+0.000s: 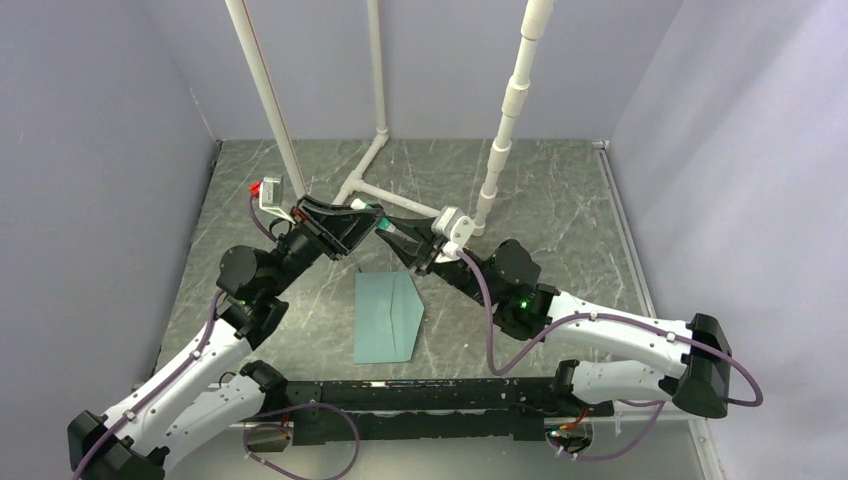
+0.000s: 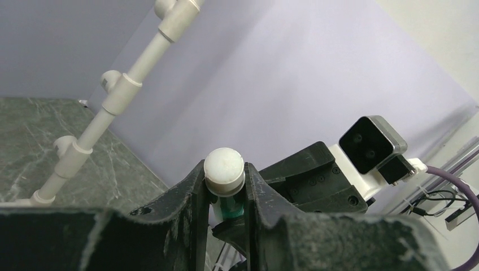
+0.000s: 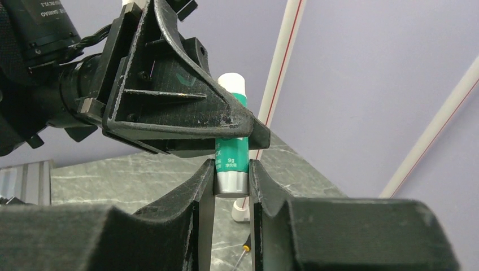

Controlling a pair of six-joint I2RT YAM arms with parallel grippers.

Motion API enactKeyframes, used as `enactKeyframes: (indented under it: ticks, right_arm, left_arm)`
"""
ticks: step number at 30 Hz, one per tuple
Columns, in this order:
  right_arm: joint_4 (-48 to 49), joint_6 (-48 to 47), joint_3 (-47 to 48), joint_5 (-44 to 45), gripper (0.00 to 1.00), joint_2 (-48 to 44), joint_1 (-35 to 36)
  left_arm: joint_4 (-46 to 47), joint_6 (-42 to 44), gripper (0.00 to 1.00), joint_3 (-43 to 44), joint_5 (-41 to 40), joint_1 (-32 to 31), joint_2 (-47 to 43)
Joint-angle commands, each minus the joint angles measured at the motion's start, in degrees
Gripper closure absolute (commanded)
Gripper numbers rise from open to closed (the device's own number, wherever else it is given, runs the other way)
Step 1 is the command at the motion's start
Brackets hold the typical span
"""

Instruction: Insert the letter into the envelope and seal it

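Note:
The pale teal envelope (image 1: 388, 318) lies flat on the marble table in front of both arms, its flap side pointing right. The letter is out of view. Above the table, further back than the envelope, both grippers meet on a green glue stick (image 3: 232, 152). My left gripper (image 2: 225, 183) is shut just below its white cap (image 2: 224, 167). My right gripper (image 3: 232, 183) is shut on its silver base. From above, the left gripper (image 1: 368, 217) and the right gripper (image 1: 392, 228) point tip to tip, with the glue stick (image 1: 379, 213) between them.
A white pipe frame (image 1: 372, 160) stands at the back of the table, with a jointed white post (image 1: 508, 110) to its right. A small red and white part (image 1: 266, 190) sits on my left wrist. Purple walls enclose the table on three sides.

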Motion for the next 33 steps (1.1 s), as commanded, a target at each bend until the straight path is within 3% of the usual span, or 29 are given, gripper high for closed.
enactKeyframes:
  ticks: [1, 5, 8, 13, 18, 22, 24, 27, 28, 29, 31, 33]
  right_arm:
    - [5.3, 2.1, 0.9, 3.9, 1.00, 1.0, 0.3]
    - [-4.1, 8.1, 3.3, 1.6, 0.96, -1.1, 0.2]
    - [-13.3, 11.6, 6.5, -2.8, 0.99, -2.5, -0.2]
    - [-22.6, 19.2, 9.5, -18.7, 1.00, -3.7, -1.2]
    - [-22.3, 28.6, 10.3, -35.1, 1.00, -2.4, -2.0]
    - [-15.9, 37.7, 9.6, -42.9, 1.00, -1.5, -2.1]
    - [-11.3, 41.5, 8.7, -45.0, 1.00, -2.1, -2.2]
    - [-11.8, 41.8, 8.1, -40.8, 1.00, -4.1, -2.1]
    - [-14.1, 40.1, 8.1, -37.6, 0.92, -4.9, -2.2]
    - [-16.3, 38.4, 8.0, -32.2, 0.73, -5.7, -2.2]
    - [-18.6, 34.5, 6.5, -25.8, 0.43, -7.6, -2.1]
    - [-18.6, 31.5, 4.1, -20.4, 0.28, -9.1, -2.1]
  left_arm:
    - [2.8, -0.3, 0.97, -0.2, 1.0, -0.2, -0.2]
    - [1.4, 2.5, 0.98, -0.2, 1.2, -0.2, -1.8]
    - [1.5, 5.8, 0.98, 0.4, 4.5, -0.2, -2.5]
    - [0.3, 15.0, 0.98, 2.5, 14.8, -0.2, -3.1]
    - [1.8, 21.8, 0.98, 4.2, 28.5, -0.2, -3.3]
    - [4.0, 22.4, 0.98, 7.0, 39.4, -0.3, -1.6]
    - [3.6, 22.4, 0.97, 7.6, 40.1, -0.3, -1.7]
    - [2.5, 22.1, 0.98, 6.9, 36.1, -0.3, -2.8]
    - [1.7, 21.8, 0.98, 6.6, 33.5, -0.2, -3.3]
    - [1.0, 21.4, 0.97, 6.2, 31.1, -0.3, -3.8]
    - [-0.2, 19.9, 0.98, 5.1, 24.5, -0.2, -4.8]
    - [-0.3, 17.3, 0.98, 3.7, 19.2, -0.3, -5.7]
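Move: Both grippers already pinch the glue stick high over the table. Its middle is about 1 cm back and 1 cm right of the left hand, and about 1 cm ahead and 1 cm left of the right hand. The envelope lies some 40 cm below both hands, centred roughly 3 cm back of the left hand and level with it sideways. The screwdriver lies some 15 cm ahead and 10 cm left of the left hand, equally far down. Draw both grippers back together towards the bases, about 10 cm, with the glue stick still pinched between them. On the way swing the left fingers clockwise and the right ones counter-clockwise, some 40 degrees each, so they point at each other over the near part of the envelope. Keep the left grip shut, then open the right fingers wide to let go. ##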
